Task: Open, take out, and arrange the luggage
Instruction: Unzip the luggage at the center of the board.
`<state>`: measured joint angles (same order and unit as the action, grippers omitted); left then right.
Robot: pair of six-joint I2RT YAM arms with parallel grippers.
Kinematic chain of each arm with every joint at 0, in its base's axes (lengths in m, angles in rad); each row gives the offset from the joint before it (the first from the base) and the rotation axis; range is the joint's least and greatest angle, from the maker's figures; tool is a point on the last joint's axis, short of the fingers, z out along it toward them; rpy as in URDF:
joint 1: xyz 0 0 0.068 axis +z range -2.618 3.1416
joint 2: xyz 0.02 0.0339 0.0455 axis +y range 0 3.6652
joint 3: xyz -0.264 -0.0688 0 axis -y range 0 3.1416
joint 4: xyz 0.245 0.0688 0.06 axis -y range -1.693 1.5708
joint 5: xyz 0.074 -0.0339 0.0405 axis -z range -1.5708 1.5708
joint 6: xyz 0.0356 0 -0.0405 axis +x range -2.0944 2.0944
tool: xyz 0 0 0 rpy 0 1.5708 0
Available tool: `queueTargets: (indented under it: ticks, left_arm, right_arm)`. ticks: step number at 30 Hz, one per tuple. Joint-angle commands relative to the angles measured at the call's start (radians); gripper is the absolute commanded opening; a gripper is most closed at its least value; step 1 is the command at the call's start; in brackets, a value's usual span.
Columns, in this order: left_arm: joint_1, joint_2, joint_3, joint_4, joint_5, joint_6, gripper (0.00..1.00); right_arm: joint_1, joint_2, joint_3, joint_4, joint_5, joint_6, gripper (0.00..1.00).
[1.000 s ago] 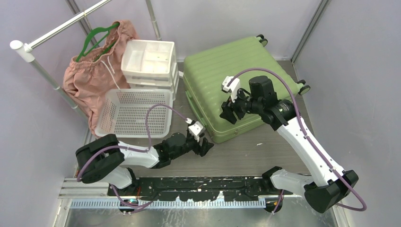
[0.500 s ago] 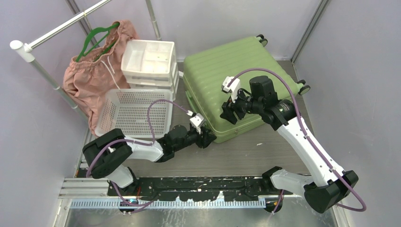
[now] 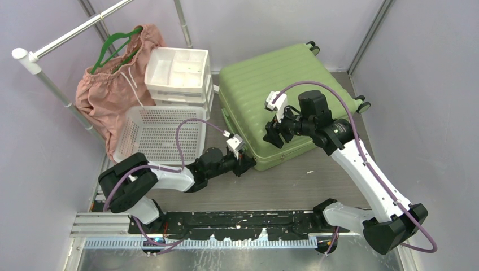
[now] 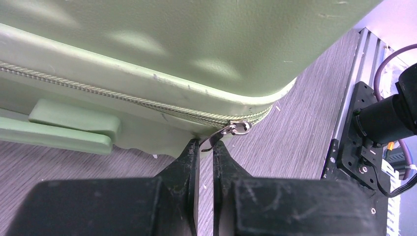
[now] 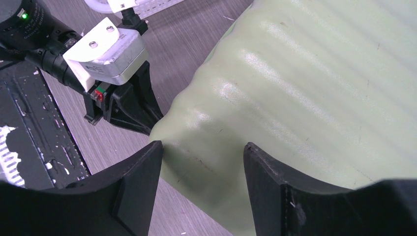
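The luggage [image 3: 282,93], a light-green ribbed hard shell, lies flat and zipped at the back right. In the left wrist view its near corner [image 4: 172,39] fills the top, with the zipper running to a metal zipper pull [image 4: 231,130]. My left gripper [image 4: 205,145] is pinched on that pull's tab at the fingertips; from above it [image 3: 244,164] sits low against the near-left corner. My right gripper [image 3: 274,135] hovers open over the same corner of the lid [image 5: 305,88], fingers [image 5: 142,167] apart with nothing held.
A white perforated basket [image 3: 161,135] lies left of the luggage, with a white drawer unit [image 3: 179,73] behind it. A pink garment [image 3: 107,93] hangs on a green hanger from the rail [image 3: 62,34]. The luggage's side handle [image 4: 74,125] lies left of the pull.
My left arm reached forward to the luggage's near-left corner and its jaws closed from open onto the zipper pull. The right arm stayed still.
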<state>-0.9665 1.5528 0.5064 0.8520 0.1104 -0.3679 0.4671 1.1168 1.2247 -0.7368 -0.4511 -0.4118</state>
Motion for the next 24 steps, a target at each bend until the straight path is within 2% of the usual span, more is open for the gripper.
queueTargets:
  ticks: [1,5,14,20,24]
  left_arm:
    - [0.002,-0.05,0.042,0.089,0.018,-0.019,0.03]
    - [0.002,-0.058,0.032,0.104,0.049,-0.031,0.03]
    - [0.002,-0.025,0.025,0.168,0.084,-0.073,0.16]
    - [0.002,-0.016,0.028,0.175,0.087,-0.083,0.29]
    - [0.002,-0.017,0.02,0.192,0.09,-0.084,0.28]
  right_arm:
    - [-0.016,0.028,-0.042,-0.138,0.055,-0.007,0.66]
    - [-0.019,0.025,-0.044,-0.138,0.057,-0.006,0.66]
    - [-0.02,0.023,-0.044,-0.14,0.057,-0.006,0.66]
    - [-0.022,0.017,-0.044,-0.141,0.057,-0.008,0.66]
    - [-0.021,0.018,-0.044,-0.141,0.056,-0.008,0.66]
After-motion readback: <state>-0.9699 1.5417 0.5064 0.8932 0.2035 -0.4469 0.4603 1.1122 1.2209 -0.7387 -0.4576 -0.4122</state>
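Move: My left hand already has the zipper pull of the luggage between its nearly shut fingertips, with the slider only about 1 cm ahead and 1 cm to the right. The luggage handle's middle lies roughly 12 cm ahead and 6 cm to the left; the white basket's is some 10 cm ahead and 32 cm left, about 6 cm lower. From my right hand, the pull is around 9 cm back, 7 cm left and 15 cm below. I let go of the zipper pull with my left hand. Fingers still shut, I first ease about half a centimetre back and up beside the luggage's near corner, then part them to roughly a third open while backing off and rising further, edging right, about 2.5 cm in all, with a slight clockwise turn of the wrist. ##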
